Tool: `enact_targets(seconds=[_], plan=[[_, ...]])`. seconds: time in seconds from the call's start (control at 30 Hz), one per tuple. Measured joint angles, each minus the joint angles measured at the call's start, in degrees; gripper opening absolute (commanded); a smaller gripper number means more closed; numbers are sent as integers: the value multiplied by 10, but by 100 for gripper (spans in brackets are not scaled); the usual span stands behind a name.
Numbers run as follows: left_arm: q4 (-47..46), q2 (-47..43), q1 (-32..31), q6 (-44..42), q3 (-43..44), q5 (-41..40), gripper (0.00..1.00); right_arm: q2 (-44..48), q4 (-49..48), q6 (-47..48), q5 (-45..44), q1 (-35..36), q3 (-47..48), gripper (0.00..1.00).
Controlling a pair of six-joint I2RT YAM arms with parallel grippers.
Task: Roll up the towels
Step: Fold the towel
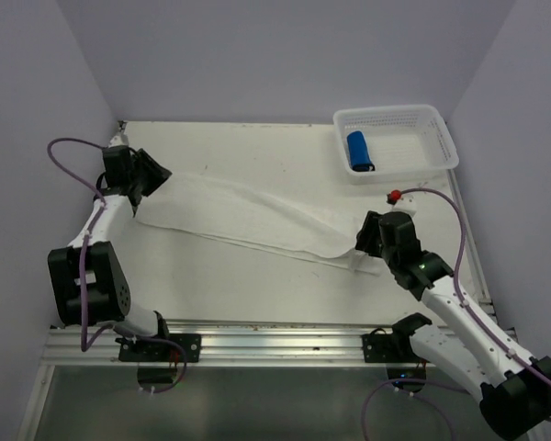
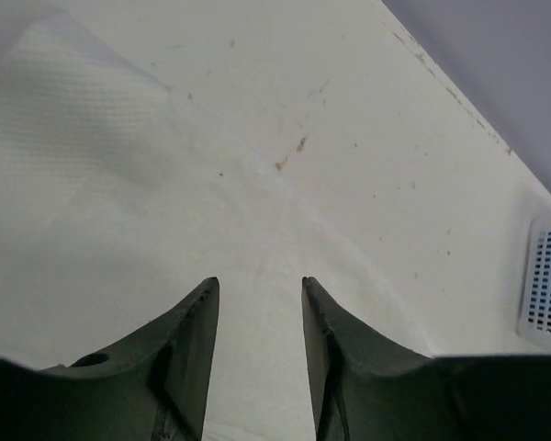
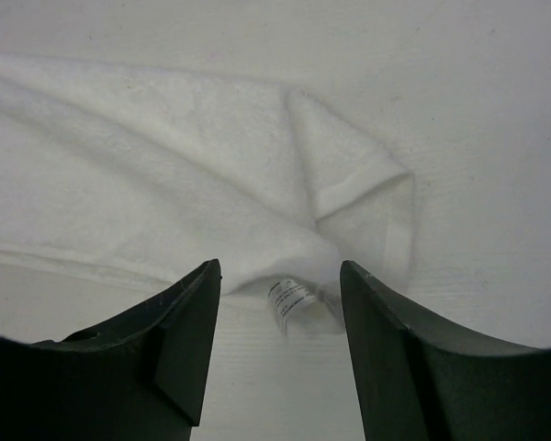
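A long white towel [image 1: 248,220] lies stretched slantwise over the table from far left to near right. Its left end fills the lower left of the left wrist view as the white towel [image 2: 92,211]. My left gripper [image 1: 151,175] hangs over that end, open, with nothing between its fingers; in its own view the left gripper [image 2: 259,280] shows a clear gap. My right gripper [image 1: 367,241] is open at the crumpled right end, where the towel [image 3: 193,175] folds over and a small label [image 3: 289,301] sticks out. The small blue towel [image 1: 359,151] lies rolled in the basket.
A white perforated basket [image 1: 432,129] stands at the far right corner, and its basket wall [image 2: 549,285] shows at the right of the left wrist view. A small red part [image 1: 395,196] sits on my right arm. Purple-grey walls close in the table.
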State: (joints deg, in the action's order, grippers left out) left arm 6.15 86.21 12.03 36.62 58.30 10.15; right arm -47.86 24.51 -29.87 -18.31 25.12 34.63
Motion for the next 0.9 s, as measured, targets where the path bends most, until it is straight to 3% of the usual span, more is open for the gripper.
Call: enact_targets(seconds=[0.07, 0.1, 0.27, 0.4, 0.6, 0.9], plan=[[-4, 1, -37, 2, -8, -2, 31, 6, -5, -10, -1, 0, 0, 57], [-6, 2, -53, 5, -12, -3, 19, 5, -8, -16, 0, 0, 0, 56], [-10, 19, -167, 7, -26, -22, 0, -37, -19, -51, 9, -5, -1, 41], [-14, 44, -259, 7, -27, -37, 0, -65, -24, -88, 16, -38, 0, 32], [-19, 109, -358, 8, -5, -62, 0, -110, -18, -156, 35, -140, 1, 37], [-22, 197, -443, 9, 61, -77, 0, -193, -46, -173, 122, -176, 17, 23]])
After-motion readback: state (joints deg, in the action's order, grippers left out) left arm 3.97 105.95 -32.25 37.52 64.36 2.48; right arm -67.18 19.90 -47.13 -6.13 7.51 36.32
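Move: The white towel lies spread between the hands, its middle about 26 cm to the left hand's right, 6 cm back and some 13 cm below; its left end is roughly 10 cm to that hand's left and about level fore and aft. Its right end, with a corner folded over, lies about 5 cm ahead of the right hand, 4 cm to its right and 11 cm below; the little tag is about 3 cm straight ahead of that hand, equally low. Over the white towel's middle the left hand sweeps in fast, some 30 cm to the right while sinking about 10 cm and easing back, its wrist turning clockwise and its empty fingers shutting. At the towel's right end the right hand sinks about 6 cm and edges forward, swinging right and then slightly back left, tilting down and narrowing its open fingers. Contact can't be made out. ##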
